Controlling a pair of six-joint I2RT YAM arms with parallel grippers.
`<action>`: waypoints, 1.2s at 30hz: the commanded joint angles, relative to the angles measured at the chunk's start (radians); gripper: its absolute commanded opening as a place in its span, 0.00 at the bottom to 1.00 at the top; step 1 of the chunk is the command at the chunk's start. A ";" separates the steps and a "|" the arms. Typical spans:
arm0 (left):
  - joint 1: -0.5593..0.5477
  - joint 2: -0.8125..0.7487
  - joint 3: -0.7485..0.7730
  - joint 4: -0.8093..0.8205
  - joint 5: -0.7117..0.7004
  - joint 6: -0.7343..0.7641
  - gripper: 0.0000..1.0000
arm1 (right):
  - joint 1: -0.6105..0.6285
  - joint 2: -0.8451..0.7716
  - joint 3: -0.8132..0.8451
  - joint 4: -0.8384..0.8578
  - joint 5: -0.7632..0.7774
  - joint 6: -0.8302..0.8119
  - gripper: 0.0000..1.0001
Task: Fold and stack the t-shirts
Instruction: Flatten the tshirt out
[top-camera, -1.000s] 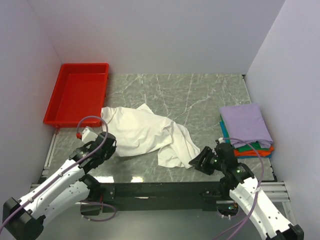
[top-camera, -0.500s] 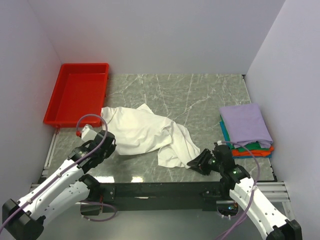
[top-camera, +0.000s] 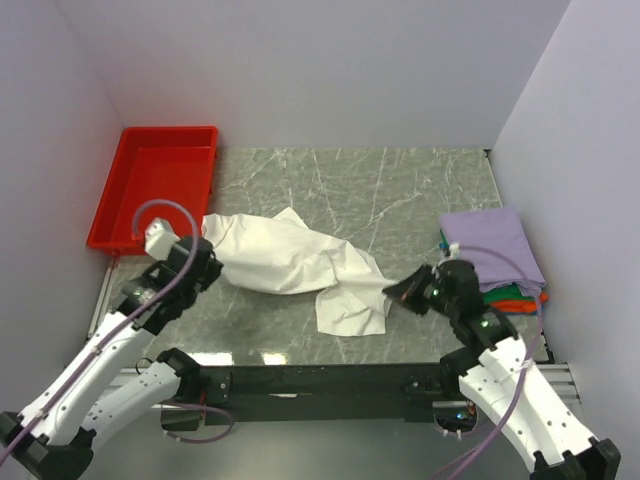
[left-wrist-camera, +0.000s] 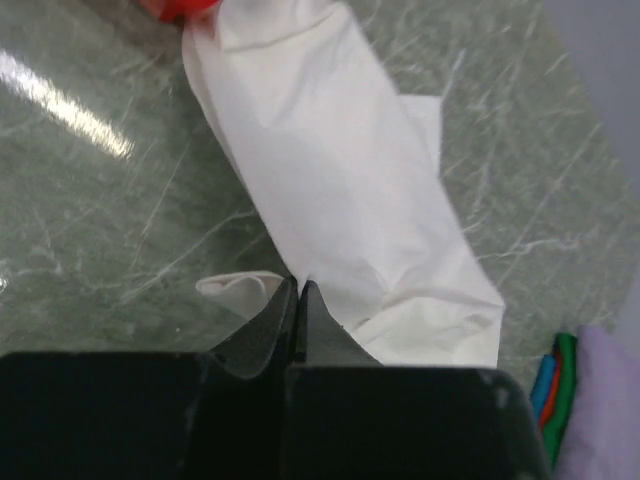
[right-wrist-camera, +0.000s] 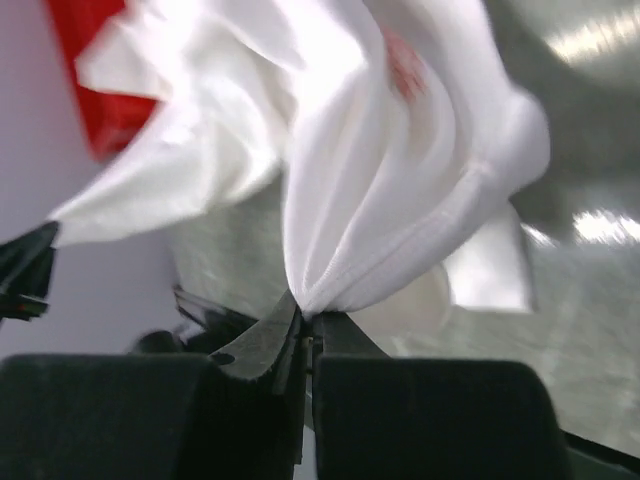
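A large white t-shirt (top-camera: 290, 262) lies loose and mostly on the marble table as my two grippers lift its ends. My left gripper (top-camera: 208, 263) is shut on its left end; in the left wrist view the jaws (left-wrist-camera: 298, 286) pinch the cloth (left-wrist-camera: 330, 190). On the right, my right gripper (top-camera: 401, 292) is shut on a stitched hem, which bunches into the closed jaws (right-wrist-camera: 308, 316) in the right wrist view; a trace of red print (right-wrist-camera: 405, 65) shows on the shirt. Folded t-shirts sit stacked at the right, lavender on top (top-camera: 490, 245), with teal, green and orange edges (top-camera: 515, 296) below.
A red plastic tray (top-camera: 155, 185) stands at the back left, just behind my left gripper. White walls enclose the table on three sides. The stack of folded shirts lies close to my right arm (top-camera: 500, 350). Most of the shirt (top-camera: 350, 312) rests on the table.
My right gripper has closed on the shirt's hem and risen away from the near edge. My left gripper moved back and left with the cloth. The shirt's ends are now being lifted, but most of it still lies loose on the table.
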 joint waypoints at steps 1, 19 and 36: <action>0.042 -0.006 0.217 -0.040 -0.076 0.134 0.00 | -0.041 0.049 0.329 -0.092 0.164 -0.161 0.00; 0.064 0.133 0.822 0.064 -0.156 0.392 0.00 | -0.315 0.339 1.088 -0.253 0.034 -0.269 0.00; 0.614 1.016 1.565 0.519 0.651 0.364 0.00 | -0.469 1.162 1.844 0.235 -0.221 -0.108 0.00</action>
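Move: Both hands already pinch the white t-shirt, whose middle lies about 16 cm right and 3 cm ahead of the left hand, 16 cm below it; from the right hand it lies 19 cm left, 8 ahead, 9 below. The table's far edge is straight ahead, some 32 cm from the left hand and 37 from the right. The red bin stands 21 cm ahead and 19 left of the left hand, the purple stack 12 ahead and 28 right of the right. Keeping their pinches on the white t-shirt, both hands swing it steeply up, some 30 cm, drawing apart as the left goes left and the right goes right, while their fingers tip up from slanting down to about level. Staying high, they then sweep fast forward towards the table's far edge, the left nearly 30 cm and the right somewhat less, the shirt stretched between them and trailing below. ##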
